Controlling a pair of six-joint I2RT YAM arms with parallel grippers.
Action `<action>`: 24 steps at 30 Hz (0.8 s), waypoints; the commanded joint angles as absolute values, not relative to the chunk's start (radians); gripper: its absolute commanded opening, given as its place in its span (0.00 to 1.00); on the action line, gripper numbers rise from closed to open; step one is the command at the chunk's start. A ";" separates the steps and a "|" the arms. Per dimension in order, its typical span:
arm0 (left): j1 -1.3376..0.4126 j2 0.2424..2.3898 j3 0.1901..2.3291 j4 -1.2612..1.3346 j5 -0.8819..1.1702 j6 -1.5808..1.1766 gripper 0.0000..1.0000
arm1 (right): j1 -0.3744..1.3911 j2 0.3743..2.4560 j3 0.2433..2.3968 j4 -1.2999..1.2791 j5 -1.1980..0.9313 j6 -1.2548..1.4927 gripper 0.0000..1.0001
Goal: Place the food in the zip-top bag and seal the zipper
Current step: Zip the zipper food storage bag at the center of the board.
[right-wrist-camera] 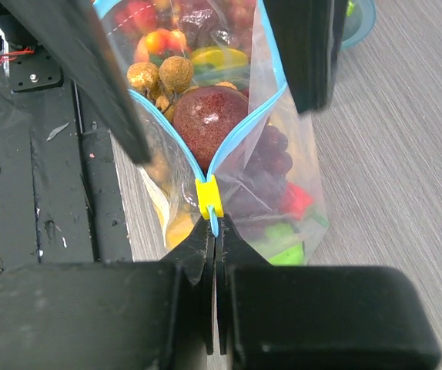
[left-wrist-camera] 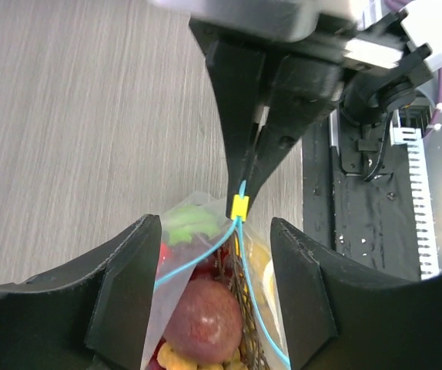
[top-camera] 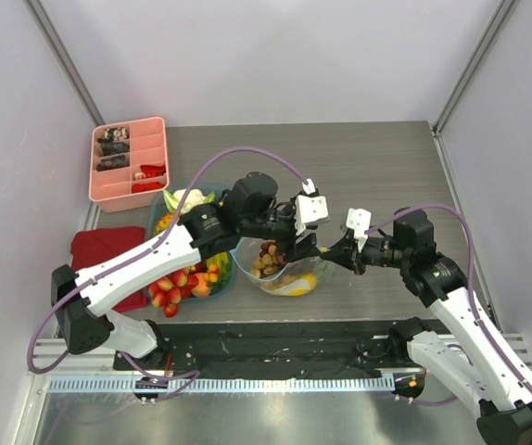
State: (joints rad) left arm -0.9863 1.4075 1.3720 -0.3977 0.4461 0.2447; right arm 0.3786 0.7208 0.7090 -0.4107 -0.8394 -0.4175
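Note:
The clear zip-top bag (top-camera: 280, 269) stands between my two grippers, holding food such as a dark red round fruit (right-wrist-camera: 209, 116), brown nuts, purple grapes and green pieces. Its teal-blue zipper (right-wrist-camera: 252, 127) is spread open in a V, with a yellow slider (right-wrist-camera: 209, 198) at the closed end. My right gripper (right-wrist-camera: 215, 231) is shut on the zipper's end tab just behind the slider; it also shows in the top view (top-camera: 329, 250). My left gripper (left-wrist-camera: 215, 223) is open, with its fingers either side of the bag's mouth (top-camera: 294, 243). More food (top-camera: 178, 283) lies heaped to the bag's left.
A pink divided tray (top-camera: 129, 162) stands at the back left. A dark red cloth (top-camera: 99, 250) lies at the left edge under the left arm. A teal dish rim (top-camera: 169, 199) holds the heaped food. A black mat (top-camera: 275, 338) runs along the near edge.

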 commanded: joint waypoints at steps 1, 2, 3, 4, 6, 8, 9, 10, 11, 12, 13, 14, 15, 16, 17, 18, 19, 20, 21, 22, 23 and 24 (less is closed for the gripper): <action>-1.003 1.448 1.394 -0.321 0.471 0.279 0.57 | 0.383 0.692 0.724 -0.325 -0.838 -0.387 0.01; -1.008 1.457 1.396 -0.321 0.475 0.284 0.55 | 0.383 0.692 0.726 -0.324 -0.838 -0.384 0.01; -1.009 1.462 1.397 -0.322 0.477 0.285 0.50 | 0.383 0.692 0.726 -0.322 -0.836 -0.382 0.01; -1.012 1.471 1.399 -0.324 0.476 0.290 0.46 | 0.385 0.689 0.726 -0.322 -0.836 -0.380 0.01; -1.012 1.480 1.401 -0.331 0.477 0.288 0.35 | 0.385 0.683 0.724 -0.319 -0.835 -0.379 0.01; -1.012 1.483 1.399 -0.368 0.476 0.304 0.28 | 0.385 0.672 0.719 -0.318 -0.831 -0.379 0.01; -1.012 1.483 1.397 -0.383 0.471 0.314 0.20 | 0.385 0.667 0.718 -0.318 -0.831 -0.379 0.01; -1.012 1.480 1.394 -0.399 0.468 0.325 0.16 | 0.385 0.664 0.716 -0.318 -0.827 -0.379 0.01; -1.011 1.470 1.388 -0.420 0.450 0.333 0.12 | 0.385 0.658 0.713 -0.318 -0.825 -0.380 0.01; -1.008 1.459 1.381 -0.411 0.440 0.328 0.09 | 0.385 0.655 0.710 -0.318 -0.824 -0.380 0.01; -1.006 1.448 1.353 -0.402 0.437 0.324 0.04 | 0.384 0.653 0.709 -0.318 -0.821 -0.380 0.01; -1.005 1.422 1.341 -0.394 0.433 0.325 0.02 | 0.385 0.650 0.704 -0.316 -0.821 -0.379 0.01; -1.003 1.416 1.332 -0.397 0.420 0.334 0.01 | 0.385 0.649 0.703 -0.316 -0.821 -0.380 0.01; -1.002 1.410 1.321 -0.411 0.416 0.339 0.01 | 0.384 0.649 0.703 -0.316 -0.815 -0.379 0.01; -1.000 1.402 1.319 -0.428 0.416 0.344 0.01 | 0.385 0.647 0.701 -0.316 -0.813 -0.374 0.01; -0.997 1.398 1.316 -0.463 0.416 0.351 0.01 | 0.384 0.643 0.701 -0.316 -0.811 -0.374 0.01; -0.986 1.391 1.304 -0.475 0.417 0.354 0.02 | 0.385 0.641 0.700 -0.316 -0.810 -0.373 0.01; -0.982 1.385 1.296 -0.485 0.416 0.357 0.02 | 0.384 0.638 0.699 -0.316 -0.810 -0.371 0.01; -0.977 1.372 1.290 -0.500 0.416 0.362 0.02 | 0.385 0.635 0.699 -0.316 -0.810 -0.370 0.01; -0.968 1.365 1.275 -0.505 0.414 0.362 0.02 | 0.385 0.634 0.699 -0.316 -0.810 -0.368 0.01; -0.963 1.356 1.269 -0.511 0.414 0.364 0.03 | 0.385 0.632 0.699 -0.318 -0.808 -0.368 0.01; -0.962 1.342 1.263 -0.517 0.413 0.367 0.03 | 0.385 0.632 0.699 -0.316 -0.807 -0.368 0.01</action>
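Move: The yellow slider on the blue zipper lies roughly 3 cm to the right of the left hand and 3 cm below it, level fore and aft, between its open fingers' line. The right gripper's tips pinch the zipper tail some 5 cm to the left hand's right and 3 cm down; the round red fruit is about 3 cm left and 8 cm below. From the right hand, the slider is about 3 cm left, 1 cm ahead and 1 cm below. The left hand sinks about 3.5 cm, first easing a centimetre and a half to the right, and brings its open fingers down astride the zipper at the yellow slider, shutting them there in a pinch over the bag's corner. With the fingers shut it turns back and draws some 2 cm to the left, away from the right gripper, which stays nearly in place and keeps its pinch on the zipper tail. ##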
